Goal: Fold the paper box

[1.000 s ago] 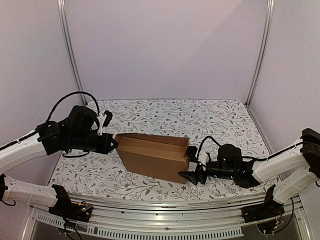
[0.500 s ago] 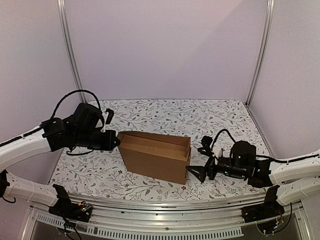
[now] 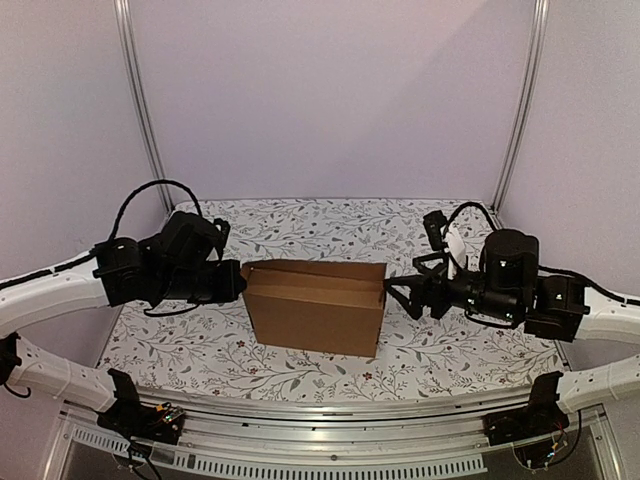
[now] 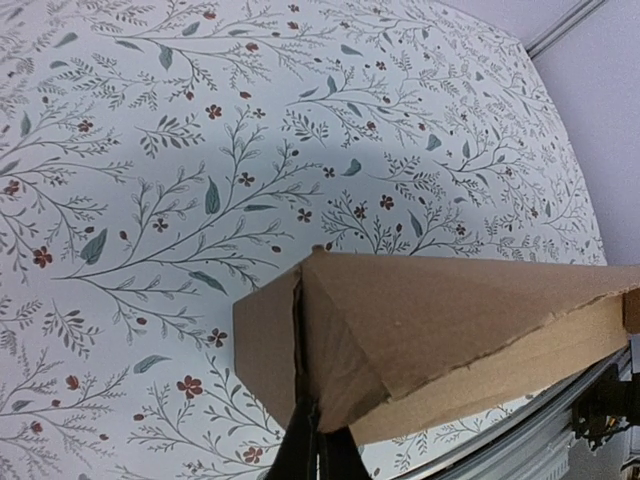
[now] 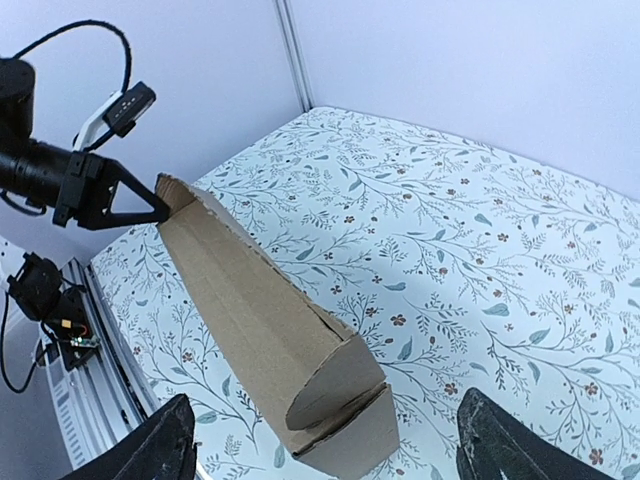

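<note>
The paper box [image 3: 315, 305] is plain brown cardboard, standing on the middle of the floral table with its top still open. My left gripper [image 3: 238, 282] is shut, its tips pressed against the seam at the box's left end [image 4: 300, 350]; the dark fingers [image 4: 300, 450] show at the bottom edge of the left wrist view. My right gripper [image 3: 400, 296] hovers just off the box's right end, open and holding nothing. In the right wrist view the box [image 5: 250, 300] runs away from that gripper [image 5: 330, 445], its rounded end flap [image 5: 335, 385] between the spread fingers [image 5: 165, 445].
A floral cloth [image 3: 330, 230] covers the table. The aluminium rail [image 3: 320, 412] runs along the near edge, also the rail [image 5: 100, 330] in the right wrist view. Frame posts [image 3: 140, 100] and lilac walls enclose the back and sides.
The box is still an open-topped tray. My right gripper lifted away from its front right corner, rose and opened wide. The left gripper shifted slightly right.
</note>
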Motion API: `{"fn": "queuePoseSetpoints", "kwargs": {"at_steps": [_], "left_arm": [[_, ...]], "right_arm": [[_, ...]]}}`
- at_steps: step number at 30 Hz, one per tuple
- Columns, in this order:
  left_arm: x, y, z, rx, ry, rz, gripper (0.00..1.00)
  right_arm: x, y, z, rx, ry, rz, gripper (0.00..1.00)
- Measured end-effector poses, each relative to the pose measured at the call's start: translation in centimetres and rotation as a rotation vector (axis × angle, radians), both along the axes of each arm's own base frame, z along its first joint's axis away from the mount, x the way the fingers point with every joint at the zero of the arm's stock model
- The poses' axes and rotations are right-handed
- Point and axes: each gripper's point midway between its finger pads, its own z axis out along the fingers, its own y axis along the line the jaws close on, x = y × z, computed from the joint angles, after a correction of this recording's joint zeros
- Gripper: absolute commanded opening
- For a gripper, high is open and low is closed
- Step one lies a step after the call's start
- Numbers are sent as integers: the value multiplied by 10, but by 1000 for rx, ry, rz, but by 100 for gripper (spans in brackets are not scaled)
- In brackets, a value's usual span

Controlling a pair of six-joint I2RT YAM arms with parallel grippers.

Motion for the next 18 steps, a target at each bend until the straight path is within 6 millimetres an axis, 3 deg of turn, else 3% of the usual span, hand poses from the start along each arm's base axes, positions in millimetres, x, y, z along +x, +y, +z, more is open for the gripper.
{"fn": "queuePoseSetpoints", "kwargs": {"at_steps": [7,10,18], "left_arm": [[-3,-3,0,-15,-3,73,0],[-4,-6,0,-16,-6,93,0],[-4,-10,0,-18,-8,120,0]], "right_arm": [[20,15,16,-72,78,-138,62],[25,20,5,-122,105,-174,52],[38,15,-25,-241,155,-291,40]]}}
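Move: The open box's right side wall is some 4 cm to the right hand's left, 3 cm ahead and about 7 cm below it; the body's middle lies about 16 cm to that hand's left, level fore and aft, 10 cm down. From the left hand, which already pinches the box's left upper corner, that right wall is about 26 cm to the right, level fore and aft, a little lower; the body's middle is 13 cm right and 2 cm nearer. The box's right side wall is approached by the right hand, which travels some 4 cm forward and a little left, rising slightly before sinking past its starting height. Its fingers tip downward, swing about 15 degrees clockwise and close to roughly half open, ending astride the wall's upper edge; touch can't be made out. The left hand keeps its shut pinch, turning some 5 degrees counter-clockwise while easing 1 cm right. ##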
